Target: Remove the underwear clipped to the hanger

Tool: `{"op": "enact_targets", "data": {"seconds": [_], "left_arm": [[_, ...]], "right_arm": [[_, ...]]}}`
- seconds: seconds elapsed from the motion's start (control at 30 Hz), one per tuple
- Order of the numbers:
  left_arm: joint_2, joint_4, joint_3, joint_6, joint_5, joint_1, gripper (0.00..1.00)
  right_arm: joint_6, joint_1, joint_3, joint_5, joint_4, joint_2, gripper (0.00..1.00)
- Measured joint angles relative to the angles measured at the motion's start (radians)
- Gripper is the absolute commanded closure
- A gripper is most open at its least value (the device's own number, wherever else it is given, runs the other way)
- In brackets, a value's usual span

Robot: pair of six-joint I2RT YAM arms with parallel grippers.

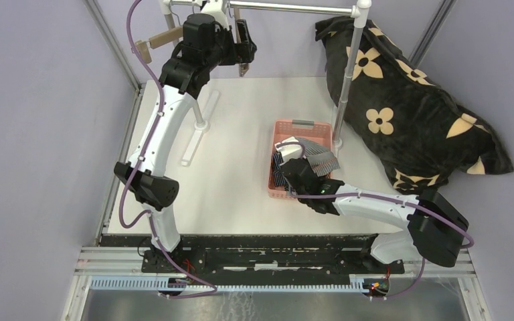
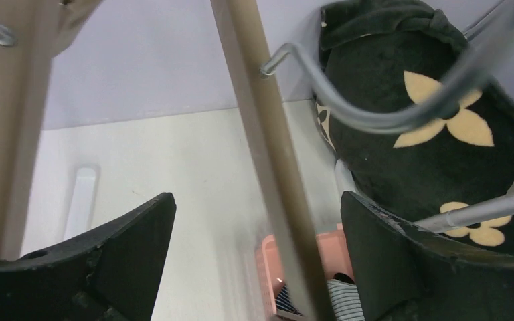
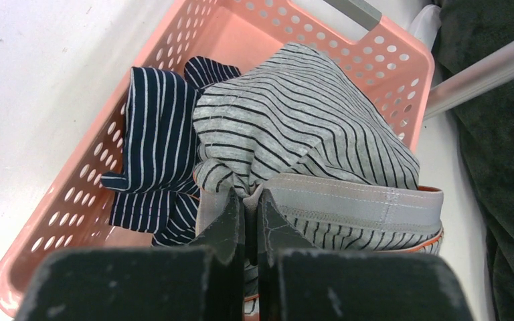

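My right gripper (image 3: pixel 249 200) is shut on the grey waistband of the grey-and-black striped underwear (image 3: pixel 308 120), which lies on top in the pink basket (image 3: pixel 60 221). The navy striped underwear (image 3: pixel 154 160) lies in the basket to its left. In the top view the right gripper (image 1: pixel 299 171) is over the basket (image 1: pixel 282 127). My left gripper (image 1: pixel 241 41) is raised at the wooden hanger (image 1: pixel 162 39) under the rail. In the left wrist view it (image 2: pixel 255 196) is open, with a hanger bar (image 2: pixel 261 134) between the fingers. The black pair is not in view.
The big black flower-print cushion (image 1: pixel 401 107) leans at the back right. The clothes rack has a top rail (image 1: pixel 294 8), an upright pole (image 1: pixel 348 73) beside the basket and a left foot (image 1: pixel 199 127). A metal hook (image 2: pixel 375 117) hangs near the left gripper.
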Motion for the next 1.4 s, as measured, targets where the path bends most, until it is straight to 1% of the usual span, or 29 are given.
{"op": "enact_targets", "data": {"seconds": [0.17, 0.3, 0.57, 0.73, 0.9, 1.1, 1.13, 1.17, 1.2, 1.3, 1.33, 1.4], "left_arm": [[-0.007, 0.004, -0.034, -0.008, 0.009, 0.000, 0.01], [-0.050, 0.018, -0.086, -0.008, 0.010, 0.000, 0.01], [-0.205, 0.055, -0.223, -0.008, 0.013, 0.000, 0.01], [-0.316, 0.103, -0.359, -0.008, 0.019, 0.000, 0.01], [-0.387, 0.134, -0.459, -0.008, 0.021, 0.000, 0.01], [-0.451, 0.164, -0.557, -0.008, 0.025, 0.000, 0.01], [-0.462, 0.169, -0.572, -0.008, 0.025, 0.000, 0.01], [-0.476, 0.178, -0.589, -0.008, 0.025, 0.000, 0.01], [-0.492, 0.183, -0.607, -0.008, 0.025, 0.000, 0.01], [-0.533, 0.201, -0.647, -0.008, 0.025, 0.000, 0.01], [-0.546, 0.208, -0.658, -0.008, 0.025, 0.000, 0.01], [-0.574, 0.222, -0.681, -0.008, 0.026, 0.002, 0.01]], "right_arm": [[-0.015, -0.003, 0.016, -0.002, 0.008, 0.016, 0.99], [-0.039, -0.019, 0.053, -0.006, 0.012, 0.029, 0.99], [-0.100, -0.051, 0.183, -0.046, 0.005, 0.061, 0.99], [-0.141, -0.077, 0.291, -0.065, 0.003, 0.124, 0.99], [-0.148, -0.132, 0.320, -0.074, -0.002, 0.171, 0.99], [-0.101, -0.246, 0.289, -0.098, 0.000, 0.182, 0.98], [-0.089, -0.267, 0.276, -0.109, -0.001, 0.182, 0.92], [-0.080, -0.282, 0.266, -0.115, -0.002, 0.182, 0.71], [-0.066, -0.301, 0.255, -0.119, -0.003, 0.184, 0.58], [-0.037, -0.327, 0.233, -0.121, -0.008, 0.185, 0.25], [-0.034, -0.327, 0.225, -0.121, -0.007, 0.185, 0.20], [-0.026, -0.325, 0.208, -0.119, -0.003, 0.185, 0.16]]}}
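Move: My right hand pinches the grey striped underwear just over the pink basket, whose middle is right below, some 8 cm down. The far right part I'm taking it to is about 9 cm ahead, 5 cm right and 8 cm down; the dark striped underwear lies 7 cm left and 1 cm ahead. My left fingers straddle the freed hanger, its middle about 5 cm ahead, dead centre; another hanger hangs 3 cm ahead and 8 cm left of that hand. With my right hand I carry the pinched underwear about 10 cm forward in an arc, rising some 7 cm and slightly left, then sinking and swinging right with a small clockwise turn over the far right of the basket, where I open my fingers and let go. My left hand opens fully and backs out from the hanger, roughly 11 cm back and a bit left. ##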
